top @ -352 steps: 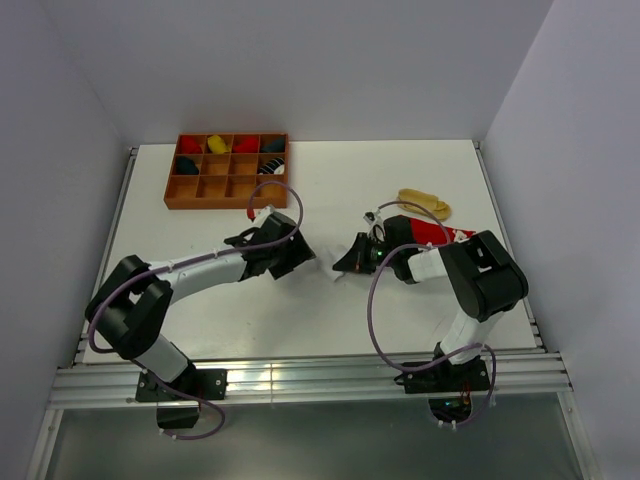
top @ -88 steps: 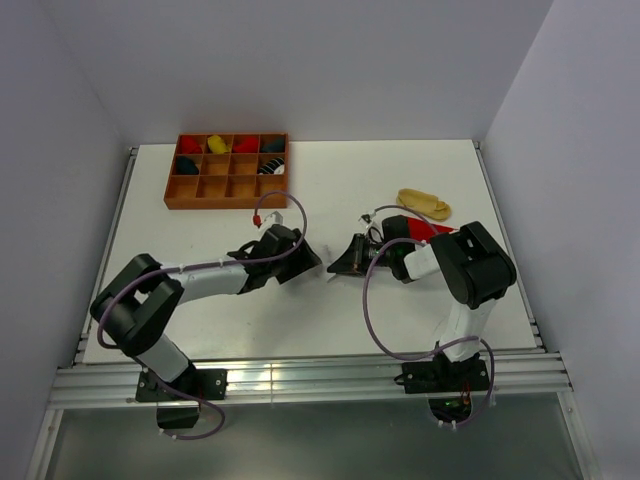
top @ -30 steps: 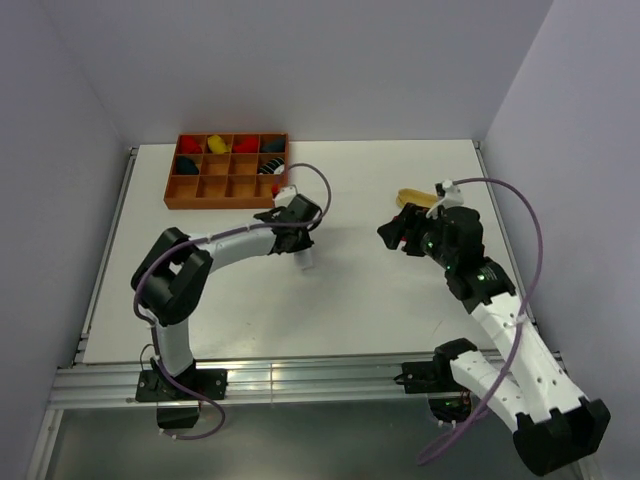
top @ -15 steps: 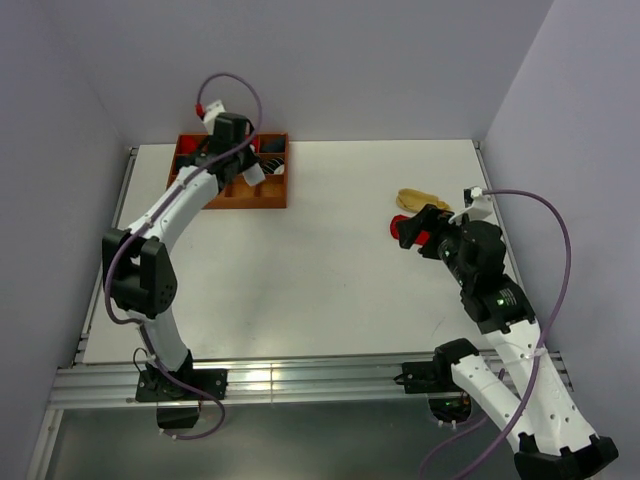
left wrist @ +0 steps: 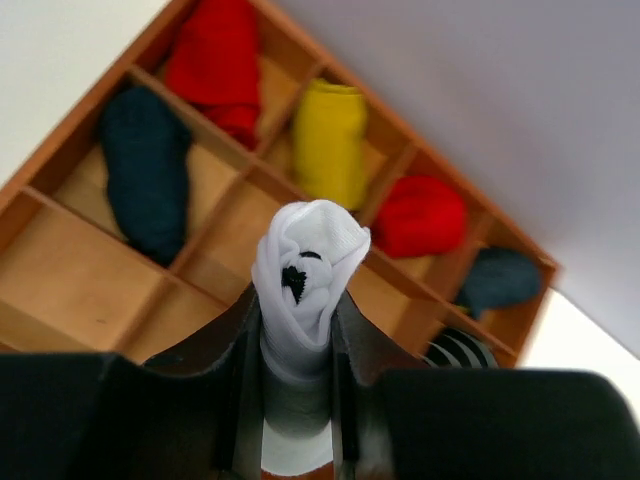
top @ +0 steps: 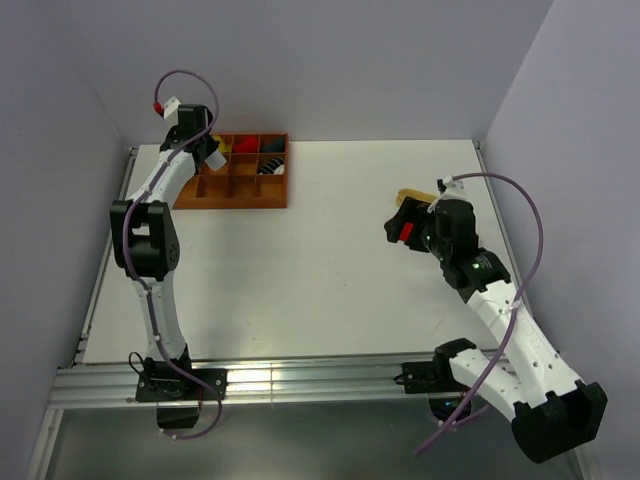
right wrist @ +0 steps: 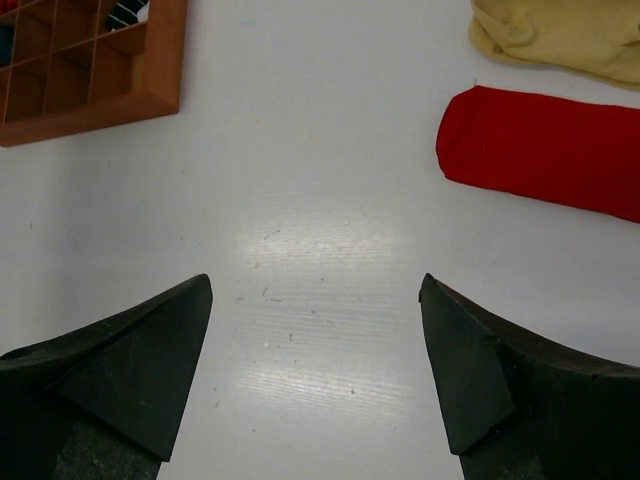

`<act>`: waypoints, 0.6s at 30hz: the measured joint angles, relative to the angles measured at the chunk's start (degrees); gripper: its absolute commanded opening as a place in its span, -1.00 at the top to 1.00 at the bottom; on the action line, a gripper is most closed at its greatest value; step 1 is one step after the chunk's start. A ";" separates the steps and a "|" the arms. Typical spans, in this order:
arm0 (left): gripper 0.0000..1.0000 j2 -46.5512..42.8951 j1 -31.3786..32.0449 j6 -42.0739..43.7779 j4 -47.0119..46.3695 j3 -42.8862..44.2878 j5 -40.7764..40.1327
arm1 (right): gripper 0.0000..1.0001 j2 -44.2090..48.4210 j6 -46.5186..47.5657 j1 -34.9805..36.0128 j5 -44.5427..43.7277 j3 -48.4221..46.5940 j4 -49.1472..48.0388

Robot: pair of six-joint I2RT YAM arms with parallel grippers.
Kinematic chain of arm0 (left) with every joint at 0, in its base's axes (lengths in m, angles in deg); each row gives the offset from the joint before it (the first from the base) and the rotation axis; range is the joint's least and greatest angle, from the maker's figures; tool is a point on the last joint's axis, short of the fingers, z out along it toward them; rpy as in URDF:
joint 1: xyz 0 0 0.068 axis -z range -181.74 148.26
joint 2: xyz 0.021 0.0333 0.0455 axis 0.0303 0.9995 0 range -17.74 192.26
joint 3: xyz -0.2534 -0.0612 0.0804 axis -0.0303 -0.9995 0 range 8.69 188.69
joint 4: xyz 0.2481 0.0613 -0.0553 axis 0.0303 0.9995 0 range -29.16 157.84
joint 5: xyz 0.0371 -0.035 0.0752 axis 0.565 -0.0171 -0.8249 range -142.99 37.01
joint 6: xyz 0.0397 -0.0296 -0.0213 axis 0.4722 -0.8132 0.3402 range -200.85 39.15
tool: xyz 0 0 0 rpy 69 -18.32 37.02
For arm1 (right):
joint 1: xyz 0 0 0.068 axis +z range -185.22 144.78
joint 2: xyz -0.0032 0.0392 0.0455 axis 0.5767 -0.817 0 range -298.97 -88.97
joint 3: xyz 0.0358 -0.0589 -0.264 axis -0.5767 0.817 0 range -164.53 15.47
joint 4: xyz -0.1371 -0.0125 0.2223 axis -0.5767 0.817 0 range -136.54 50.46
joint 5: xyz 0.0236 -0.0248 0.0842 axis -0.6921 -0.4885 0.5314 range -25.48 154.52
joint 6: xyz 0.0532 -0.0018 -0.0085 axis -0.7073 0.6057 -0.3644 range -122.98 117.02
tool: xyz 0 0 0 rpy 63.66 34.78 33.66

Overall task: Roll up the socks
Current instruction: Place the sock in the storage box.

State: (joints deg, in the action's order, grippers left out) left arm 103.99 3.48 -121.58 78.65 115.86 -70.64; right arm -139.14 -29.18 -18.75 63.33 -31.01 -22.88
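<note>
My left gripper [left wrist: 298,300] is shut on a rolled white sock [left wrist: 310,245] with black marks, held in the air over the brown wooden tray [left wrist: 62,140]. In the top view that gripper [top: 206,150] hovers at the tray's far left corner. My right gripper [right wrist: 315,285] stands wide open with nothing between its fingers, above bare table. A flat red sock [right wrist: 545,150] lies ahead and to its right, with a tan-yellow sock [right wrist: 560,35] just beyond it. In the top view the right gripper [top: 400,224] covers most of the red sock, and the tan sock [top: 411,196] shows behind it.
The tray [top: 230,201] sits at the table's far left. Several of its compartments hold rolled socks: red [left wrist: 215,60], yellow [left wrist: 330,145], dark blue [left wrist: 150,170] and a striped one [left wrist: 460,350]. The tray's corner [right wrist: 165,60] shows at the right wrist view's upper left.
The left arm has swung from the table's middle up and back over the tray, carrying the white sock. The right gripper has gone from shut to wide open and risen well up beside the red sock.
</note>
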 measured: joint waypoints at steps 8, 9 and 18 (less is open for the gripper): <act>0.99 0.96 -5.20 -0.31 -1.75 -3.98 -0.24 | -0.79 -3.48 1.07 0.00 0.57 -2.01 -0.52; 0.99 0.72 -5.92 -0.28 -2.08 -4.96 -0.26 | -0.79 -3.74 1.18 0.00 0.66 -2.01 -0.50; 0.99 0.13 -10.64 -0.13 -2.51 -9.62 -1.75 | -0.78 -4.35 1.25 0.00 2.38 -2.01 -0.72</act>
State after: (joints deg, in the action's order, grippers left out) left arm 104.12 -7.17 -121.71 76.13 106.24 -72.39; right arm -143.49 -27.93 -18.75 65.71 -33.02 -23.60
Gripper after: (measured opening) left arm 0.277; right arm 0.896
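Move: The left hand holds the rolled white sock above the storage box. The empty front-left compartment lies about 13 cm to its left, some 3 cm back and 14 cm below. At the same depth, the dark blue sock lies about 8 cm farther out than that compartment and the red sock about 16 cm; the yellow sock is roughly 13 cm ahead and 5 cm left of the hand. From the right hand, the compartment is about 57 cm left, 27 cm ahead and 18 cm below. Sweeping left and sinking as it goes, the left hand travels about 11 cm left and some 6 cm down, easing back about 3 cm, towards the front-left compartment. It turns a good 10 degrees counter-clockwise, with a slight tilt, while the fingers keep their pinch on the rolled sock; it slows towards the end. ##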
